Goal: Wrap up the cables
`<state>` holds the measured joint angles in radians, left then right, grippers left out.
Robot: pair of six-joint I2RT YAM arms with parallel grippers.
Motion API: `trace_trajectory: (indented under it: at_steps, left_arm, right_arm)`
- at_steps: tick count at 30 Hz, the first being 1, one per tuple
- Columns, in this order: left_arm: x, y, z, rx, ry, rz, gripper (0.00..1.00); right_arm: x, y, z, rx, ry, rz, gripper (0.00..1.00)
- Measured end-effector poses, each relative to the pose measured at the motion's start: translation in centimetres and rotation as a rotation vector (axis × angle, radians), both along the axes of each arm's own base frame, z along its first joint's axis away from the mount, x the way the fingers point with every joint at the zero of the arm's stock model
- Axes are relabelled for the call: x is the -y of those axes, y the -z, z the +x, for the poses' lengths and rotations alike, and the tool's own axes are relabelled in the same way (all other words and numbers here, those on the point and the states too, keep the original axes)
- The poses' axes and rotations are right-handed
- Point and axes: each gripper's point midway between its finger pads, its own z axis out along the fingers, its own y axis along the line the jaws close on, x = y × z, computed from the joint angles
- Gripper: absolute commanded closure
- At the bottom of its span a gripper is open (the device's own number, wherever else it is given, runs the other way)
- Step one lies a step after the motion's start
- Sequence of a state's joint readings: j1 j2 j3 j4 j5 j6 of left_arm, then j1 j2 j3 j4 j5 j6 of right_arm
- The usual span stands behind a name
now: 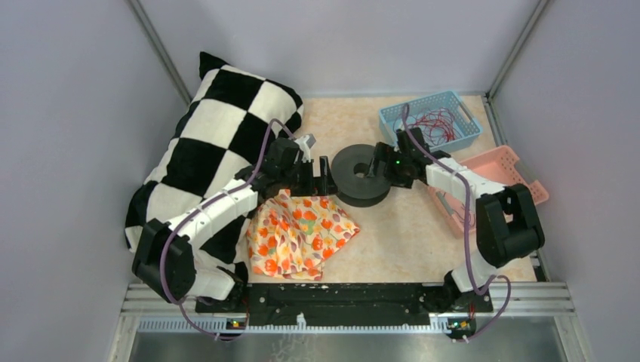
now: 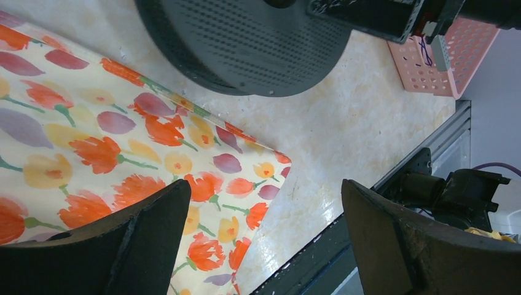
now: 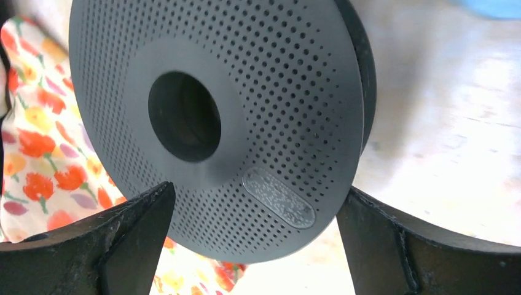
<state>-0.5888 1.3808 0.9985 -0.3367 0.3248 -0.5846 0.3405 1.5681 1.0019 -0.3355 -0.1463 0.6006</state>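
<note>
A dark grey perforated spool (image 1: 349,162) lies flat at the table's middle. Thin red cables (image 1: 436,122) lie tangled in the blue basket (image 1: 392,113) at the back right. A short bit of thin dark wire (image 2: 424,50) shows in the pink basket (image 2: 467,55). My left gripper (image 1: 322,175) is open just left of the spool, over the floral cloth's edge, with nothing between its fingers (image 2: 147,227). My right gripper (image 1: 383,162) is open at the spool's right side. In the right wrist view the spool's flange (image 3: 258,92) sits ahead of the gap in my right gripper (image 3: 255,187).
A black-and-white checked pillow (image 1: 219,128) fills the left side. A floral cloth (image 1: 298,234) lies at the front, beside the spool. The pink basket (image 1: 521,170) stands at the right edge, under the right arm. A metal rail (image 1: 340,298) runs along the near edge.
</note>
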Motion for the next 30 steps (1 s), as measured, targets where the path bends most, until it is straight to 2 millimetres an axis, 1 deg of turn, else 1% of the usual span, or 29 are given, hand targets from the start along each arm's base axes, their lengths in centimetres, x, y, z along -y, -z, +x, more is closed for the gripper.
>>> trace_trajectory:
  at_steps: [3,5,6,7,9,12,15,17,19,20,21,22,23,24,26,28,29,30]
  left_arm:
    - [0.0,-0.2,-0.1,0.004,0.000,-0.003,0.01]
    - [0.0,-0.3,-0.1,0.007,0.000,-0.005,0.01]
    - [-0.1,-0.3,-0.2,0.008,0.000,-0.006,0.01]
    - [-0.1,-0.4,-0.2,0.009,0.001,-0.008,0.01]
    - [-0.2,-0.4,-0.4,0.011,0.003,-0.011,0.01]
    - [-0.3,-0.4,-0.7,0.012,0.008,-0.013,0.01]
    - [-0.2,-0.4,-0.8,0.013,0.015,-0.017,0.01]
    - [-0.1,-0.6,-0.8,0.016,0.023,-0.024,0.01]
    - [0.0,-0.7,-0.8,0.021,0.029,-0.031,0.01]
    - [0.1,-0.8,-0.8,0.023,0.031,-0.035,0.01]
    - [0.2,-0.9,-0.8,0.025,0.034,-0.038,0.01]
    - [0.2,-0.9,-0.8,0.028,0.039,-0.040,0.01]
    - [0.3,-0.9,-0.8,0.028,0.042,-0.042,0.01]
    - [0.3,-0.9,-0.8,0.029,0.044,-0.041,0.01]
    - [0.2,-0.7,-0.8,0.029,0.048,-0.036,0.02]
    - [0.2,-0.6,-0.8,0.034,0.053,-0.030,0.01]
    - [0.2,-0.6,-0.8,0.038,0.057,-0.028,0.01]
    - [0.2,-0.6,-0.8,0.040,0.057,-0.027,0.01]
  right_arm:
    - [-3.1,-0.5,-0.1,-0.001,-0.073,0.010,0.01]
    - [-4.4,-1.3,0.2,0.009,-0.100,-0.007,0.01]
    - [-4.6,-1.7,0.3,0.020,-0.107,-0.020,0.01]
    - [-4.4,-2.2,0.6,0.030,-0.105,-0.035,0.01]
    - [-2.8,-3.2,1.1,0.055,-0.078,-0.077,0.01]
    - [1.7,-4.7,1.0,0.073,-0.003,-0.171,0.01]
    - [7.0,-8.0,0.5,0.135,0.112,-0.270,0.01]
    - [10.3,-10.6,0.0,0.192,0.198,-0.287,0.01]
    - [15.2,-13.2,-0.5,0.253,0.343,-0.283,0.01]
    - [18.1,-14.0,-0.9,0.271,0.431,-0.286,0.01]
    - [20.6,-14.2,-1.6,0.275,0.511,-0.291,0.01]
    - [22.9,-14.0,-2.4,0.263,0.585,-0.299,0.01]
    - [24.4,-13.2,-3.2,0.238,0.635,-0.308,0.01]
    - [25.0,-12.1,-3.8,0.205,0.655,-0.313,0.01]
    - [24.8,-9.5,-4.3,0.126,0.646,-0.311,0.01]
    - [24.6,-6.0,-4.8,0.014,0.623,-0.318,0.01]
    - [24.5,-5.2,-5.0,-0.013,0.616,-0.322,0.01]
    - [24.6,-4.0,-5.2,-0.056,0.606,-0.333,0.01]
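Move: The blue cable lies in the pink basket about 27 cm to the right hand's right, 6 cm back and roughly 7 cm below it; the basket's middle is 4 cm farther right of the cable and 2 cm farther out. The round grey disc's middle is level with that hand, 7 cm to its left and 4 cm lower. The blue basket stands 15 cm ahead of it and 13 cm right. From the left hand the cable is level, some 47 cm right. With its open fingers still against the right side of the round grey disc, the right hand pushes it left for about 4.5 cm, then comes free and swings fast to the right, nearly 30 cm, towards the blue cable in the pink basket. It arcs well up on the way and draws back some 6 cm, the wrist turning roughly 40 degrees clockwise, and then sinks about 10 cm over the basket with fingers wide open, touching nothing there yet. ##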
